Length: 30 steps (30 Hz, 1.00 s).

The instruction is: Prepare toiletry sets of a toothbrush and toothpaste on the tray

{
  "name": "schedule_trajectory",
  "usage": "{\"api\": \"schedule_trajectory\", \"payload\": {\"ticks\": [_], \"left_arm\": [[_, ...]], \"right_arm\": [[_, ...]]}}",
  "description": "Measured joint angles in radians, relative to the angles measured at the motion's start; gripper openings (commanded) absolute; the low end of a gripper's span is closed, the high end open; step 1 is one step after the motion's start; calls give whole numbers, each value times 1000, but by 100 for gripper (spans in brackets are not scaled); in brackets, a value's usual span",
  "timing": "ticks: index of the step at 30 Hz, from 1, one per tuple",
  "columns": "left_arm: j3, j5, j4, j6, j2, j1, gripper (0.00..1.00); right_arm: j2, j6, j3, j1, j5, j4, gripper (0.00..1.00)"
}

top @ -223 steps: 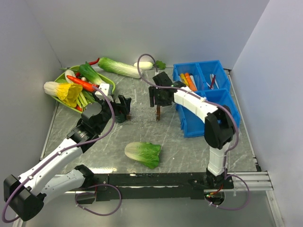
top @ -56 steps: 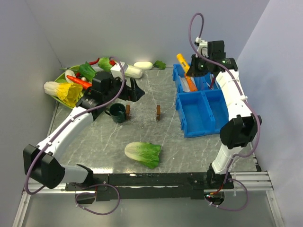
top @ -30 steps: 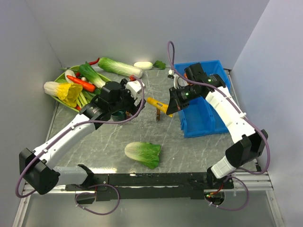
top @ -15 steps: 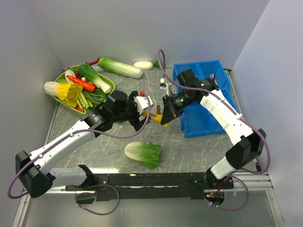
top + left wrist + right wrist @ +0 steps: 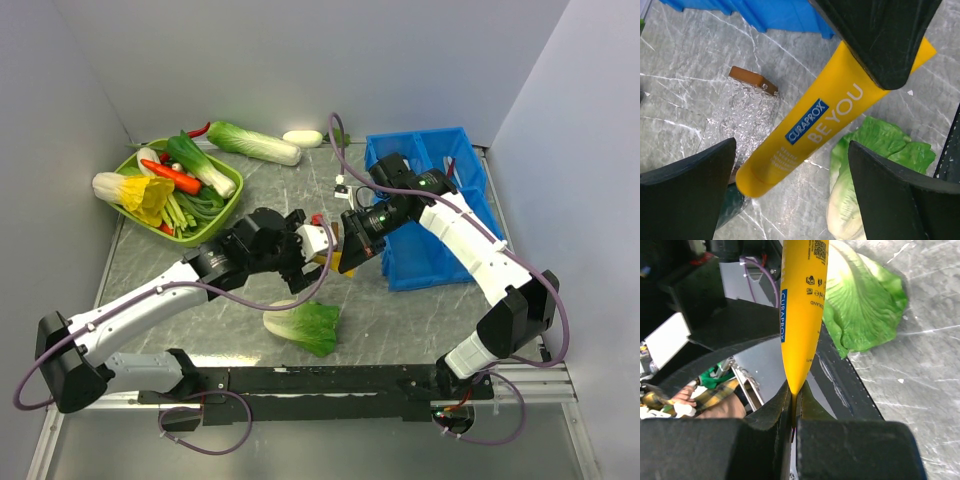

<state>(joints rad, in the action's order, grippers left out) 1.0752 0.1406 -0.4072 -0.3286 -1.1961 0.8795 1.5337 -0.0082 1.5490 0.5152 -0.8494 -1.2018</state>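
A yellow toothpaste (image 5: 815, 127) tube hangs slanted above the table, cap end down. My right gripper (image 5: 792, 402) is shut on its flat tail, seen over mid-table (image 5: 347, 252). The left gripper (image 5: 792, 150) is open, and its wide black fingers (image 5: 687, 195) stand either side of the cap end without touching it. From above, that left gripper (image 5: 310, 252) meets the tube (image 5: 323, 262) beside the blue bin. Thin toothbrush sticks (image 5: 447, 168) lie in the bin's back right compartment. The lime-green tray (image 5: 215, 212) at the far left holds vegetables.
The blue divided bin (image 5: 440, 225) stands on the right. A cabbage (image 5: 303, 327) lies on the table just in front of the grippers. Under the tube are a clear wrapped item with a brown cap (image 5: 747, 107) and a dark green mug (image 5: 735, 212). A napa cabbage (image 5: 252, 142) lies at the back.
The right arm carried the yellow tube up and left toward the table's middle. The left arm swung right and forward, so its open jaws now flank the tube's cap end.
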Motion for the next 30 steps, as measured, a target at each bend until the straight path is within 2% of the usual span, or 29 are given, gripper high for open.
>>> {"api": "schedule_trajectory", "payload": {"ticks": [3,6,9,13,18,24,28,30], "left_arm": [[0,-27,3,-5,-14,14,91],[0,-55,5,-4,-31,24,77],[0,-76,11,0,-43,28,68],[0,-88,14,-6,-50,35,46],[0,-85,3,-30,-52,63,33],[-1,-87,-17,40,-52,63,27],[-4,-95,-24,165,-55,62,27],[-4,-101,-20,245,-65,60,26]], "right_arm": [[0,0,0,2,-15,0,0],[0,0,0,3,-29,0,0],[0,2,0,4,-37,-6,0],[0,5,0,4,-39,-13,0],[1,14,2,4,-53,-25,7],[3,18,37,1,-20,-26,32],[3,37,84,-28,21,-15,60],[3,48,93,-50,55,-13,62]]}}
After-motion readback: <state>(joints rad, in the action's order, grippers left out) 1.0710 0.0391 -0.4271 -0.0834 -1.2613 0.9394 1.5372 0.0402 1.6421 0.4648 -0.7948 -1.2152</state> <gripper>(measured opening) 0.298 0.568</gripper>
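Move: The toothpaste tube hangs from my right fingers by its flat end. Its middle is some 6 cm to the left of that hand and 2 cm ahead. For my open left hand, that middle lies about 4 cm to the right, 1 cm back and barely lower, with the cap between the fingers. From the left hand, the clear tray is 8 cm ahead, the dark cup 8 cm ahead and 13 cm left, and the cabbage 13 cm back and 2 cm left, all about 20 cm below. I take the tube over in mid-air: my left hand sinks about 3 cm and closes from wide open until its fingers pinch the cap end, the wrist turning some 15 degrees late on. My right hand keeps its hold on the flat end, easing back a centimetre, then opens past halfway, lets go and draws forward and up about 3 cm. ##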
